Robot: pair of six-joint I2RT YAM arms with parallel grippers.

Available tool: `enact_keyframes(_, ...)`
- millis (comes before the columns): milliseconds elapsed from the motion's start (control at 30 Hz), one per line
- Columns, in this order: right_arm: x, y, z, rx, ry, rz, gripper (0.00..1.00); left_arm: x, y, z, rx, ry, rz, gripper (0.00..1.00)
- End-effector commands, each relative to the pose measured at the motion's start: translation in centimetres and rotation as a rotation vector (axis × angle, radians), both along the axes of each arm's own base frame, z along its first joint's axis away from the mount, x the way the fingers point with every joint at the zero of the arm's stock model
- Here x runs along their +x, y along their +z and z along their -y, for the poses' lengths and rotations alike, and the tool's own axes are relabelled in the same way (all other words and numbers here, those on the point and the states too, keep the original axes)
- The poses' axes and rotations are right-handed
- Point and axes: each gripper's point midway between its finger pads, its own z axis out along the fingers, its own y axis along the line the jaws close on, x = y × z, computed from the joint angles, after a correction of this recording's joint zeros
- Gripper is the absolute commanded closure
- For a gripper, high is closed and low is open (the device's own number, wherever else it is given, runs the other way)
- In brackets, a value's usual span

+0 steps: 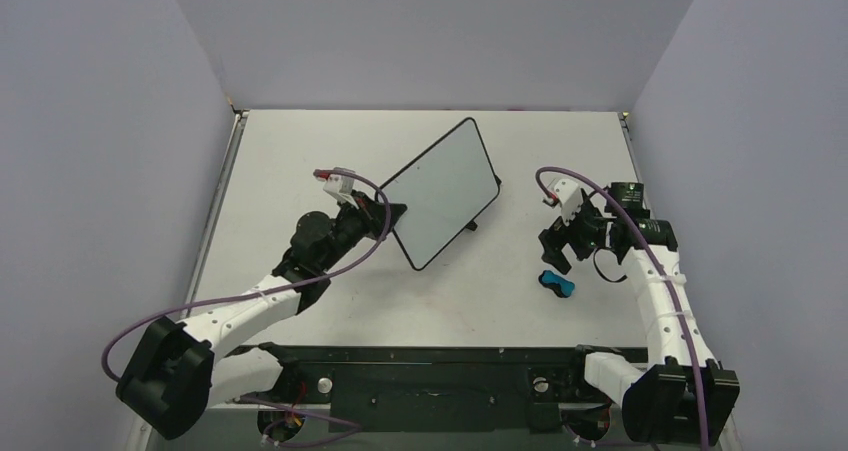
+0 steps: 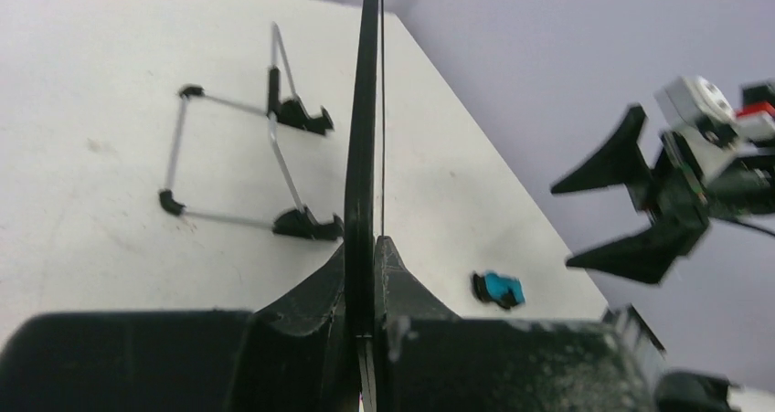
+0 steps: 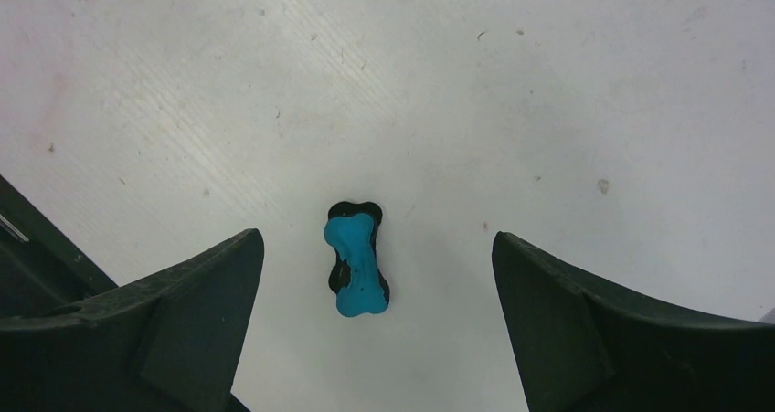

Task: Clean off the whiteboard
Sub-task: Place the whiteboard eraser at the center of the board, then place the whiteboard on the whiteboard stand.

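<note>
The whiteboard (image 1: 442, 189), white with a thin black frame, is tilted up off the table. My left gripper (image 1: 393, 217) is shut on its lower left edge. The left wrist view shows the board edge-on (image 2: 364, 110), pinched between the jaws of the left gripper (image 2: 366, 248). A small blue-and-black eraser (image 1: 557, 284) lies flat on the table at the right. My right gripper (image 1: 558, 246) hovers just above it, wide open and empty. In the right wrist view the eraser (image 3: 356, 264) lies on the table between the spread fingers of the right gripper (image 3: 376, 237), touching neither.
A thin wire easel stand (image 2: 239, 156) with black feet sits on the table behind the board; one foot (image 1: 470, 227) pokes out below the board's lower edge. Grey walls close in the table (image 1: 300, 151) on three sides.
</note>
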Motion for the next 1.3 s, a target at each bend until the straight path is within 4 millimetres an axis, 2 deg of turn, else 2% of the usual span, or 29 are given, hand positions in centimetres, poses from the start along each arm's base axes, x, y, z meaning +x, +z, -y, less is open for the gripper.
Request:
enact_keyframes(0,1.4,2.0,-0.9,0.096,-0.072,0.076,0.09,3.9,11.3,-0.9,-0.23,0.198,0.268,1.0)
enact_keyframes(33,1.5,1.9,-0.7,0.092,-0.078,0.074,0.09,4.5,10.9,-0.5,-0.221,0.206,0.268,1.0)
enact_keyframes(67,1.5,1.9,-0.6,0.089,-0.084,0.073,0.09,4.9,11.5,-0.2,-0.226,0.21,0.28,1.0)
enact_keyframes(200,1.6,1.5,-0.6,0.094,-0.088,0.064,0.09,6.9,11.3,0.8,-0.204,0.267,0.302,1.0)
enact_keyframes(267,1.6,1.4,-0.6,0.091,-0.091,0.059,0.09,8.2,10.1,2.1,-0.18,0.258,0.294,1.0)
enact_keyframes(300,1.6,1.3,-0.5,0.09,-0.093,0.057,0.09,8.7,10.8,2.5,-0.185,0.254,0.308,1.0)
enact_keyframes(333,1.6,1.2,-0.5,0.088,-0.096,0.052,0.09,9.3,9.7,3.3,-0.167,0.241,0.294,1.0)
enact_keyframes(367,1.6,1.2,-0.5,0.087,-0.097,0.052,0.09,9.7,10.4,3.7,-0.172,0.238,0.308,1.0)
enact_keyframes(400,1.5,1.1,-0.5,0.087,-0.098,0.049,0.09,10.4,9.4,4.3,-0.155,0.234,0.292,1.0)
enact_keyframes(433,1.5,1.0,-0.4,0.085,-0.097,0.05,0.09,10.7,9.8,4.6,-0.161,0.233,0.299,1.0)
enact_keyframes(467,1.5,0.9,-0.4,0.083,-0.098,0.048,0.09,11.4,8.9,4.9,-0.146,0.241,0.282,1.0)
enact_keyframes(500,1.5,0.9,-0.4,0.081,-0.099,0.047,0.09,11.6,9.1,5.1,-0.142,0.246,0.288,1.0)
enact_keyframes(600,1.4,0.7,-0.3,0.079,-0.101,0.042,0.09,12.6,7.3,5.5,-0.117,0.263,0.263,1.0)
enact_keyframes(733,1.4,0.5,-0.2,0.077,-0.103,0.036,0.09,13.0,5.1,6.6,-0.108,0.227,0.219,1.0)
enact_keyframes(833,1.3,0.3,-0.1,0.071,-0.104,0.033,0.09,12.5,3.4,7.0,-0.114,0.195,0.191,1.0)
enact_keyframes(1000,1.3,0.2,-0.1,0.071,-0.102,0.027,0.09,12.2,0.4,6.9,-0.102,0.198,0.128,1.0)
enact_keyframes(1100,1.3,0.1,-0.1,0.068,-0.104,0.025,0.09,12.2,-0.6,6.6,-0.103,0.223,0.099,1.0)
enact_keyframes(1267,1.3,0.0,0.0,0.067,-0.106,0.021,0.09,11.1,-3.1,7.2,-0.055,0.234,0.073,1.0)
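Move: The left hand grips the whiteboard by its edge. The folding stand lies about 19 cm ahead of it, 12 cm to its right and 17 cm below; the stand's near clip is some 11 cm ahead and 15 cm right of that hand, the far clip 22 cm ahead and 21 cm right, both about 20 cm down. The eraser is roughly 5 cm back and 34 cm right. From the right hand the stand is about 24 cm ahead, 18 cm left, 11 cm below. Keeping its shut pinch on the whiteboard's edge, the left hand carries the board forward about 12 cm towards the stand, first rising slightly, then veering some 6 cm right and sinking about 8 cm from its highest point, to bring the bottom edge down at the clips. Early on the wrist turns roughly 13 degrees counter-clockwise; the hand eases to a slow descent with a slight draw back. ##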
